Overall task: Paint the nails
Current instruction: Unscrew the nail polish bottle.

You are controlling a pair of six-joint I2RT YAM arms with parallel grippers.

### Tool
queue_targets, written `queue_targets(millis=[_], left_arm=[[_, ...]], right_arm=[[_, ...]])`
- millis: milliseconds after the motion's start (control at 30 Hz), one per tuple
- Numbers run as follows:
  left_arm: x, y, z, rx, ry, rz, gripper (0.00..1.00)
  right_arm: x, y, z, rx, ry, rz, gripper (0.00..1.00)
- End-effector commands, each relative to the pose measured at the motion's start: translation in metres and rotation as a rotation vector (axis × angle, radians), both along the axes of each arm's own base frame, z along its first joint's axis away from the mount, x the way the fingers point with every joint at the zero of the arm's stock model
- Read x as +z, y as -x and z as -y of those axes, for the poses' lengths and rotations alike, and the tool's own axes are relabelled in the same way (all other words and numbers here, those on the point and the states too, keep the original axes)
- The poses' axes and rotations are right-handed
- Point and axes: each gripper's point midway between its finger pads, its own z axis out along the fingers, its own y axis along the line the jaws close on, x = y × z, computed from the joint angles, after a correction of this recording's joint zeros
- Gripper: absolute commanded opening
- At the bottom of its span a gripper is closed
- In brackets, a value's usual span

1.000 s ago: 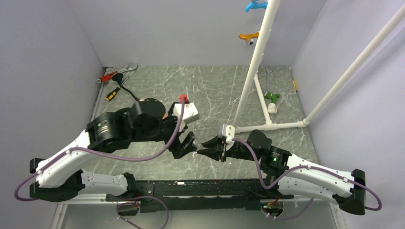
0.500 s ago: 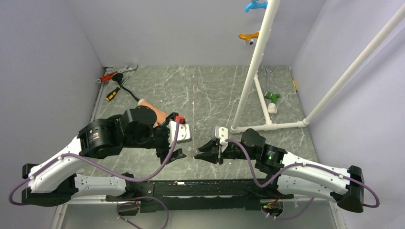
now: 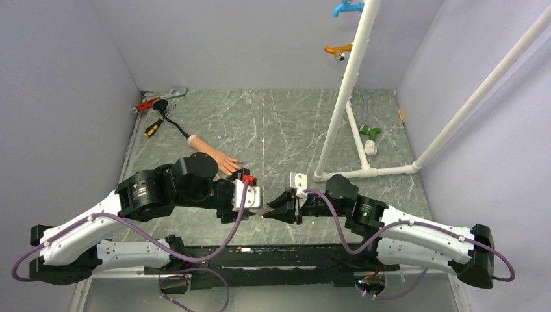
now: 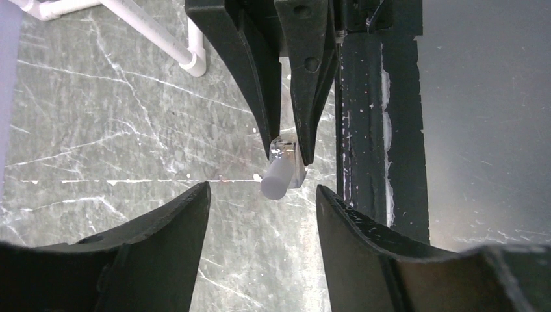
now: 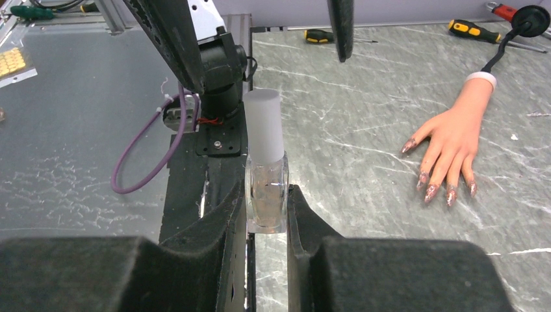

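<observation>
The flesh-coloured mannequin hand (image 3: 213,158) lies palm down on the marble table, fingers toward the near right. Its nails (image 5: 430,190) are reddish-pink and speckled. My right gripper (image 5: 266,198) is shut on a small clear bottle (image 5: 266,188) with a white cap (image 5: 265,123), held level well above the table. My left gripper (image 4: 261,194) faces it, open, with the cap (image 4: 276,180) just beyond its fingertips and not touched. In the top view the left gripper (image 3: 256,207) and the right gripper (image 3: 273,208) meet tip to tip, nearer than the hand.
Screwdrivers and a wrench (image 3: 159,104) lie at the back left corner. A white pipe frame (image 3: 344,91) stands at the right, its base (image 3: 367,170) on the table. The black mounting rail (image 3: 260,257) runs along the near edge.
My left arm has drawn back from over the mannequin hand, uncovering it, and swung to face the bottle's cap with its jaws narrowing. The right gripper has shifted slightly left with the bottle.
</observation>
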Motion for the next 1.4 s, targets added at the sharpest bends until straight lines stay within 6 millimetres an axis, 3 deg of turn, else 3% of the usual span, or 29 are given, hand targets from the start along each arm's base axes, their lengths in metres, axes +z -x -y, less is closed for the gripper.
queue_targets(millis=[0, 367, 1067, 1367], left_arm=[[0.007, 0.004, 0.01, -0.051, 0.03, 0.01, 0.62], [-0.009, 0.006, 0.018, -0.062, 0.029, -0.02, 0.57], [-0.02, 0.005, 0.027, -0.071, 0.008, -0.037, 0.43], [-0.028, 0.006, 0.03, -0.077, -0.011, -0.06, 0.3]], right_arm=[[0.039, 0.002, -0.003, 0.016, -0.109, 0.04, 0.0], [0.041, 0.002, -0.002, 0.017, -0.118, 0.04, 0.0], [0.043, 0.004, -0.002, 0.023, -0.122, 0.045, 0.0], [0.045, 0.005, 0.001, 0.022, -0.13, 0.049, 0.0]])
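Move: The white cap of the nail polish bottle sits about 3 cm to the right of the left hand and 3 cm below it, neither ahead nor back. The bottle's glass body is just under the cap, some 3 cm right and 6 cm down. The practice hand lies on the table about 20 cm ahead and 11 cm left of the left hand, some 28 cm below. From the right hand, which holds the glass body, the cap is about 3 cm straight up. The bottle's white cap is what the left hand comes in on: it sinks about 3 cm and works some 2 cm to the right, slowing after the first half second, with hardly any wrist turn. Its fingers close by about half on the way, ending one on each side of the cap, with a small gap still seeming to show. The right hand stays in place and keeps its pinch on the glass body. ##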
